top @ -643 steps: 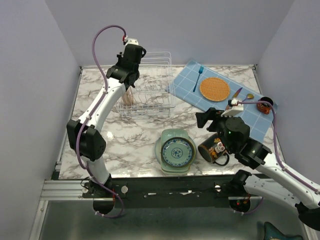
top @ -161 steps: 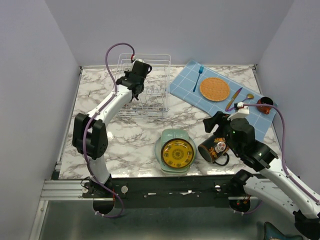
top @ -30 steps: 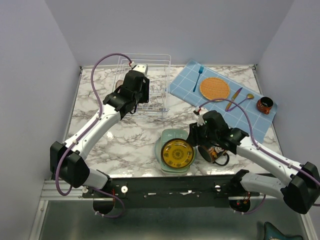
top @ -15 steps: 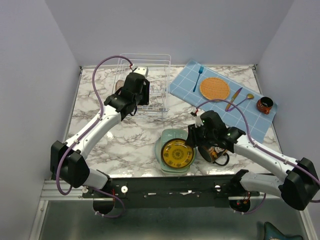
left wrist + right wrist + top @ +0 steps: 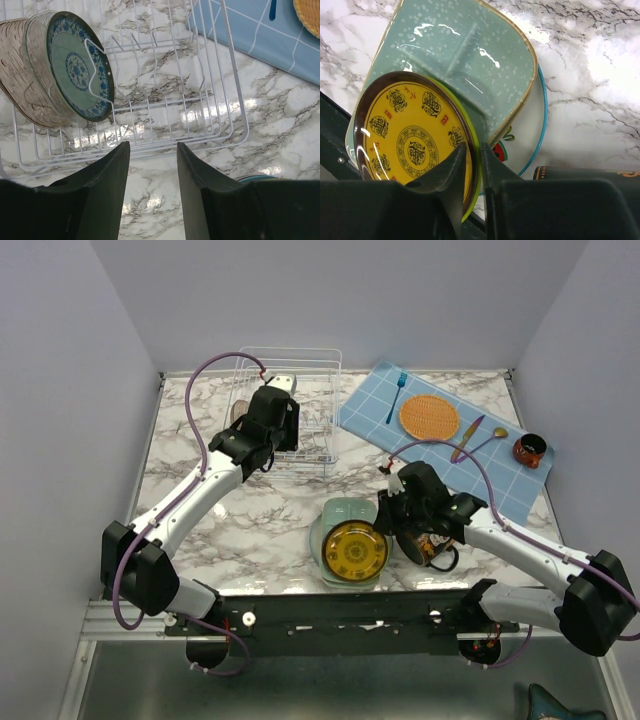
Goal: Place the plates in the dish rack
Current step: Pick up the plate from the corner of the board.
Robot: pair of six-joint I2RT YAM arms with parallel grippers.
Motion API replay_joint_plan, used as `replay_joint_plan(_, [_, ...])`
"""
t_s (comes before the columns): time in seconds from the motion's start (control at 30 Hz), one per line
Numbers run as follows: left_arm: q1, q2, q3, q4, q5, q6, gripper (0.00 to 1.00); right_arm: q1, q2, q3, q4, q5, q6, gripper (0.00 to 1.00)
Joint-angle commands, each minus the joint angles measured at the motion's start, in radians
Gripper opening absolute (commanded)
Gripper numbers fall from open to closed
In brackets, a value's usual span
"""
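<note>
The yellow plate point(image 5: 355, 551) point(image 5: 410, 145) tops a stack near the table's front edge, over a mint-green rounded-square plate point(image 5: 345, 512) point(image 5: 465, 55) and a white watermelon plate point(image 5: 530, 135). My right gripper point(image 5: 386, 521) point(image 5: 472, 147) is shut on the yellow plate's right rim, one finger above and one below. In the white wire dish rack point(image 5: 305, 440) point(image 5: 220, 120), a brownish plate point(image 5: 20, 75) and a teal-patterned plate point(image 5: 75, 70) stand upright at the left end. My left gripper point(image 5: 283, 432) point(image 5: 153, 146) hangs open and holds nothing, over the rack's near edge.
A black decorated mug point(image 5: 425, 545) point(image 5: 580, 172) lies right beside the plate stack, under my right arm. At the back right, a blue placemat point(image 5: 450, 445) carries an orange woven mat point(image 5: 429, 417), a blue fork point(image 5: 397, 395), cutlery and a small red bowl point(image 5: 529, 450).
My right gripper has slid onto the yellow plate's rim and its jaws have closed there. The left arm has shifted and come lower.
</note>
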Motion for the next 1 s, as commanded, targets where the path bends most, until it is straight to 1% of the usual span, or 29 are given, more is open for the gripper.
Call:
replay_joint_plan(0.0, [-0.001, -0.014, -0.009, 0.017, 0.028, -0.008, 0.51, 0.008, -0.008, 0.021, 0.003, -0.002, 0.002, 0.19])
replay_joint_plan(0.03, [-0.001, -0.013, -0.009, 0.017, 0.031, -0.009, 0.51, 0.008, -0.009, 0.021, 0.005, 0.0, 0.002, 0.17])
replay_joint_plan(0.07, [-0.001, -0.013, -0.007, 0.019, 0.034, -0.011, 0.51, 0.008, -0.015, 0.021, 0.005, 0.001, 0.003, 0.12])
replay_joint_plan(0.17, [-0.001, -0.008, -0.007, 0.019, 0.04, -0.011, 0.51, 0.008, -0.031, 0.018, 0.003, 0.016, 0.011, 0.04])
replay_joint_plan(0.27, [-0.003, -0.008, -0.009, 0.02, 0.048, -0.013, 0.51, 0.008, -0.052, 0.012, 0.011, 0.039, 0.026, 0.01])
replay_joint_plan(0.43, [-0.001, -0.01, -0.021, 0.03, 0.078, -0.022, 0.51, 0.009, -0.098, 0.014, 0.021, 0.069, 0.054, 0.01])
replay_joint_plan(0.6, [-0.003, -0.014, -0.042, 0.045, 0.121, -0.036, 0.51, 0.009, -0.109, 0.006, 0.037, 0.09, 0.075, 0.01])
replay_joint_plan(0.73, [-0.001, -0.019, -0.082, 0.085, 0.192, -0.071, 0.5, 0.006, -0.117, -0.006, 0.044, 0.116, 0.094, 0.01])
replay_joint_plan(0.77, [-0.001, -0.02, -0.096, 0.112, 0.233, -0.089, 0.5, 0.008, -0.121, -0.009, 0.047, 0.121, 0.095, 0.01])
replay_joint_plan(0.87, [-0.001, -0.032, -0.159, 0.175, 0.33, -0.123, 0.5, 0.008, -0.132, -0.02, 0.058, 0.142, 0.117, 0.01])
replay_joint_plan(0.97, [-0.003, -0.055, -0.234, 0.236, 0.385, -0.164, 0.5, 0.008, -0.149, -0.04, 0.078, 0.158, 0.151, 0.01])
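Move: The yellow plate's rim already stands between the right hand's half-open fingers, its middle about 5 cm back, 5 cm left and 1 cm below them. From the same hand, the green tray underneath is centred roughly 4 cm back, 7 cm left and 3 cm lower; the lying mug is some 10 cm to the right, 2 cm back and 2 cm lower. From the left hand, the yellow plate lies about 22 cm back, 13 cm right and 14 cm down. The yellow plate's near-hand rim is pinched as the right fingers finish closing, then drawn up about 2.5 cm off the green tray, with a small drift forward and a slight clockwise turn. The left hand, empty and still half open, leaves the dish rack late and with gathering speed, dropping 4 cm while swinging right and back towards the plate, wrist dipping and turning clockwise. ##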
